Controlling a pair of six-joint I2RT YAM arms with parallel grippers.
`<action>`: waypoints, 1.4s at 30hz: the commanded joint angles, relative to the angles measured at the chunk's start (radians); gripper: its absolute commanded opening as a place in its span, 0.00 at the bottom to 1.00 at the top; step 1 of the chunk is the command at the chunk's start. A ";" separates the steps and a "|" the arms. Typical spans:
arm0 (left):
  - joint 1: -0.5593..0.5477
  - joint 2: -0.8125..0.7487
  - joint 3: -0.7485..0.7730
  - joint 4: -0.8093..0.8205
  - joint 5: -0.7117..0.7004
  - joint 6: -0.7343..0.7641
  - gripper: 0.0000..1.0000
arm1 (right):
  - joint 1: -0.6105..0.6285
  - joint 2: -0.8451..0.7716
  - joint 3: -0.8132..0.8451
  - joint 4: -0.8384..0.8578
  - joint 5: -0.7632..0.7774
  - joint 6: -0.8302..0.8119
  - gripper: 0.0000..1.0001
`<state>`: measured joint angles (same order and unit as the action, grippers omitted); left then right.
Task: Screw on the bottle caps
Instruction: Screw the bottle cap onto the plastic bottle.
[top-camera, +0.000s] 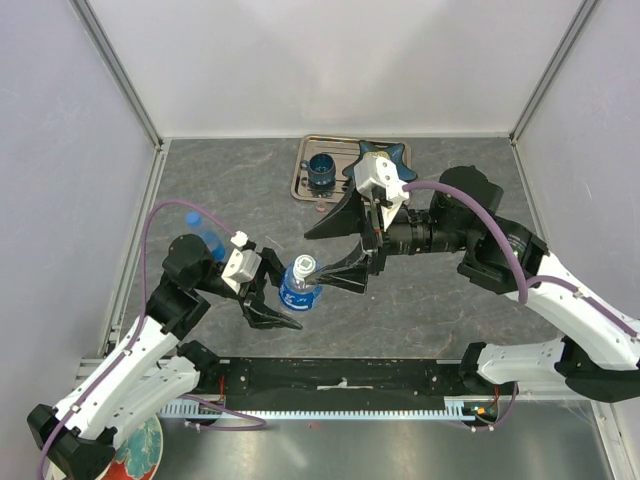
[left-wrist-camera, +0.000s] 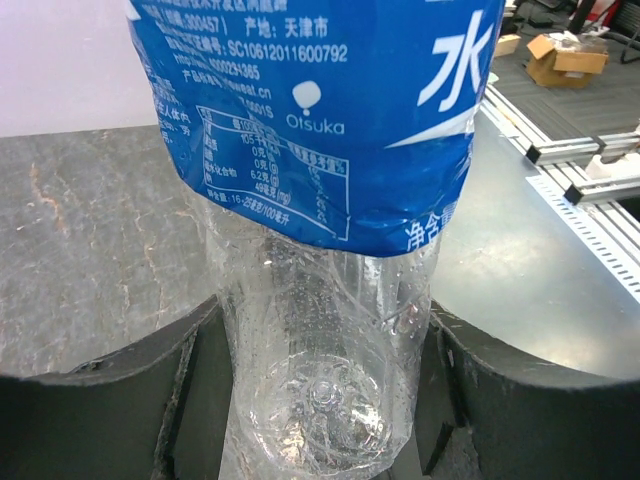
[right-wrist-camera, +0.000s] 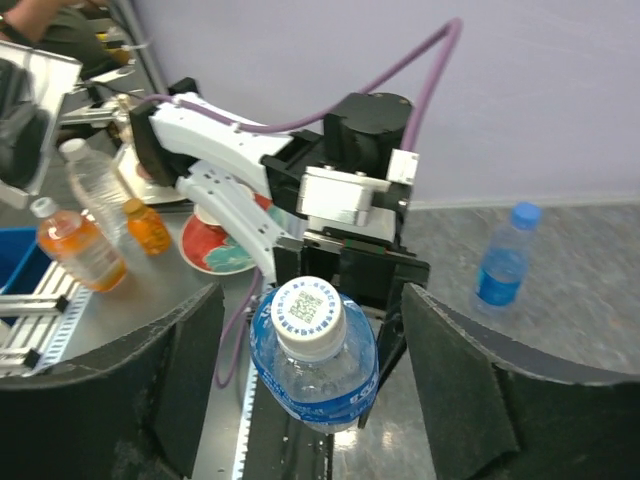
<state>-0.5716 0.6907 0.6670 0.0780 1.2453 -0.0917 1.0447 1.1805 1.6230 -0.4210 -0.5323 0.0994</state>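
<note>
A clear bottle (top-camera: 299, 290) with a blue label is clamped low on its body between the fingers of my left gripper (top-camera: 283, 297), well above the table. In the left wrist view the bottle (left-wrist-camera: 320, 330) fills the gap and both pads touch it. A white cap (right-wrist-camera: 310, 317) sits on its neck. My right gripper (right-wrist-camera: 310, 335) is open around that cap, with a gap on each side, and reaches in from the right (top-camera: 313, 256). A second bottle (top-camera: 205, 232) with a blue cap stands behind the left arm.
A metal tray (top-camera: 302, 178) at the back holds a dark blue cup (top-camera: 322, 172) and a dark blue star-shaped piece (top-camera: 385, 155). A small reddish round thing (top-camera: 318, 210) lies just in front of the tray. A black rail (top-camera: 340, 378) runs along the near edge.
</note>
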 joint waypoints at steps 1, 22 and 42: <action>-0.005 0.003 0.046 0.026 0.089 -0.048 0.02 | -0.020 0.014 -0.002 0.146 -0.201 0.016 0.75; -0.005 0.006 0.054 0.025 0.078 -0.062 0.02 | -0.041 0.048 -0.077 0.226 -0.284 0.068 0.58; -0.002 -0.013 0.042 -0.012 -0.210 0.078 0.02 | -0.074 0.010 -0.193 0.124 0.087 0.077 0.00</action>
<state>-0.5781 0.6968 0.6781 0.0475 1.2201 -0.1040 0.9859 1.1919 1.4479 -0.1776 -0.7013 0.1833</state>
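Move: My right hand, open and pointing left, has the white cap about 3 cm to its left and 3 cm below, level with it fore and aft. That cap already sits on the bottle my left hand holds low down, so from the left hand it lies some 14 cm up and 1 cm to the right, neither ahead nor back. From my right hand, the blue-capped bottle stands roughly 18 cm ahead, 27 cm to the left and 20 cm lower. My right hand first draws back 2 cm with a slight rise and a counter-clockwise turn of about 13 degrees, then comes left and sinks over 3 cm around the white cap, where its fingers close and pinch it. My left hand keeps its grip on the bottle almost still. Finally the right eases forward turning clockwise, while the left turns slightly the other way. ##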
